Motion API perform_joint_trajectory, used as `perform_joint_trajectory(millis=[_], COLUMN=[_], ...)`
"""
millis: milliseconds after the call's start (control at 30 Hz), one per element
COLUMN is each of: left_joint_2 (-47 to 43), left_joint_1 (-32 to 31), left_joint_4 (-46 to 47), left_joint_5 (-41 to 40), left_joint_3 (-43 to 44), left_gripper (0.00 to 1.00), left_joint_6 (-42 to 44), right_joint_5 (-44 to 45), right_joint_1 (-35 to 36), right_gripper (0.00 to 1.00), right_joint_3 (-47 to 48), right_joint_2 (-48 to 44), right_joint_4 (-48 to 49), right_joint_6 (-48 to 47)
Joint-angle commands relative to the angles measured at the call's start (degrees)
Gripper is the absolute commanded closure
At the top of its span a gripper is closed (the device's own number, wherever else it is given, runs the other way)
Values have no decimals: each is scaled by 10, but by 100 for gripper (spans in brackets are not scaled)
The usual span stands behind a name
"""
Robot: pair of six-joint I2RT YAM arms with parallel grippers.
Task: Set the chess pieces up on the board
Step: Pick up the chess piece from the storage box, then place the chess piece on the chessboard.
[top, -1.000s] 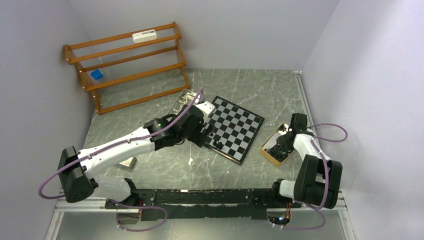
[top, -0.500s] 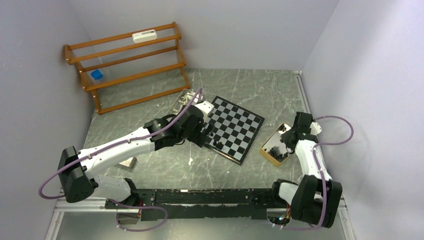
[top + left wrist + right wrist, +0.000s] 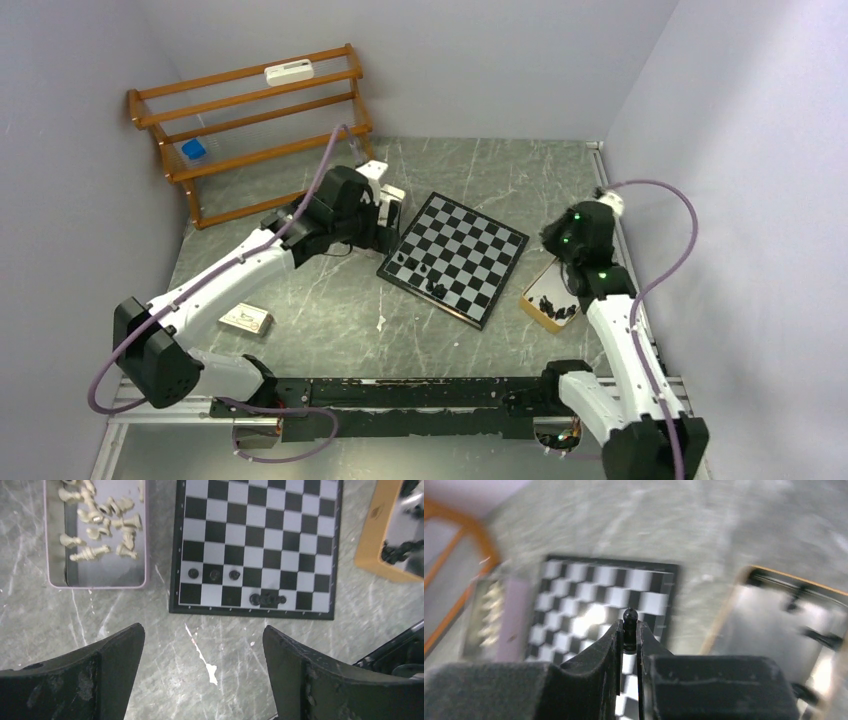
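The board (image 3: 470, 245) lies tilted in mid-table. Three black chess pieces (image 3: 214, 573) stand in its near left rows and one more (image 3: 267, 599) lies flat on the edge row. My left gripper (image 3: 202, 650) hovers open and empty over bare table just off the board's left edge, fingers (image 3: 117, 665) wide apart. My right gripper (image 3: 628, 635) is shut on a small black pawn (image 3: 629, 616) in the air, between the orange tray (image 3: 527, 298) of black pieces and the board (image 3: 569, 600). Cream pieces (image 3: 95, 552) lie in a purple tray (image 3: 97, 586).
A wooden slatted rack (image 3: 255, 125) stands at the back left with a blue object (image 3: 193, 150) and a white one (image 3: 288, 72) on it. A small box (image 3: 246, 318) lies near the left arm's base. Walls close the left, back and right.
My left arm pulled back from the board's near corner toward the rack and rose. My right arm lifted out of the orange tray with a black pawn gripped.
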Motion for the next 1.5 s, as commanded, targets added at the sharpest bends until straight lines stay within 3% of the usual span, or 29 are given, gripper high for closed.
perform_joint_trajectory(millis=[0,267,533,667,867,1167,1300,1467], left_joint_2=[-7,-23,-36,-30,-18,3,7,7], left_joint_1=[40,57,57,56,54,13,11,3], left_joint_4=[1,-41,11,31,55,34,39,44], left_joint_5=[77,193,387,435,447,378,383,379], left_joint_3=[50,83,64,61,56,81,80,69], left_gripper=[9,19,35,41,48,53,58,58], left_joint_6=[-29,-2,-28,-20,-16,-19,-25,-26], right_joint_5=[-4,-120,-190,-207,-202,-175,-166,-154], right_joint_1=[148,321,408,433,468,504,513,519], right_gripper=[95,92,92,93,94,95,95,95], right_joint_3=[23,-80,-155,-168,-170,-163,-159,-159], right_joint_2=[-20,-69,-121,-122,-94,-69,-67,-69], right_joint_4=[100,304,414,439,470,491,484,480], right_joint_6=[-54,-161,-273,-299,-310,-330,-333,-332])
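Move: The black chess piece is already pinched in the right fingers; from the open left hand it is about 38 cm to the right, 3 cm farther out and 2 cm lower. The left gripper, where it is taken, thus lies 38 cm left of the right hand, 3 cm back, 2 cm up. Between them, some 17 cm below the right hand, the chessboard's middle is 23 cm left, 2 cm ahead; the black-piece box is 8 cm back, 1 cm right. The white-piece tray lies 17 cm ahead, 4 cm left, 18 cm below the left hand. The black piece, kept pinched in the right fingers, is swept across the board towards the left gripper: nearly 30 cm left, 11 cm back and 8 cm up, the hand swinging some 70 degrees counter-clockwise as its fingertips tip up. The left hand, after a short rise forward, goes about 7 cm each back, right and up, turns clockwise to face the piece and closes to about half its opening around the piece's place, without a grip that can be made out. ##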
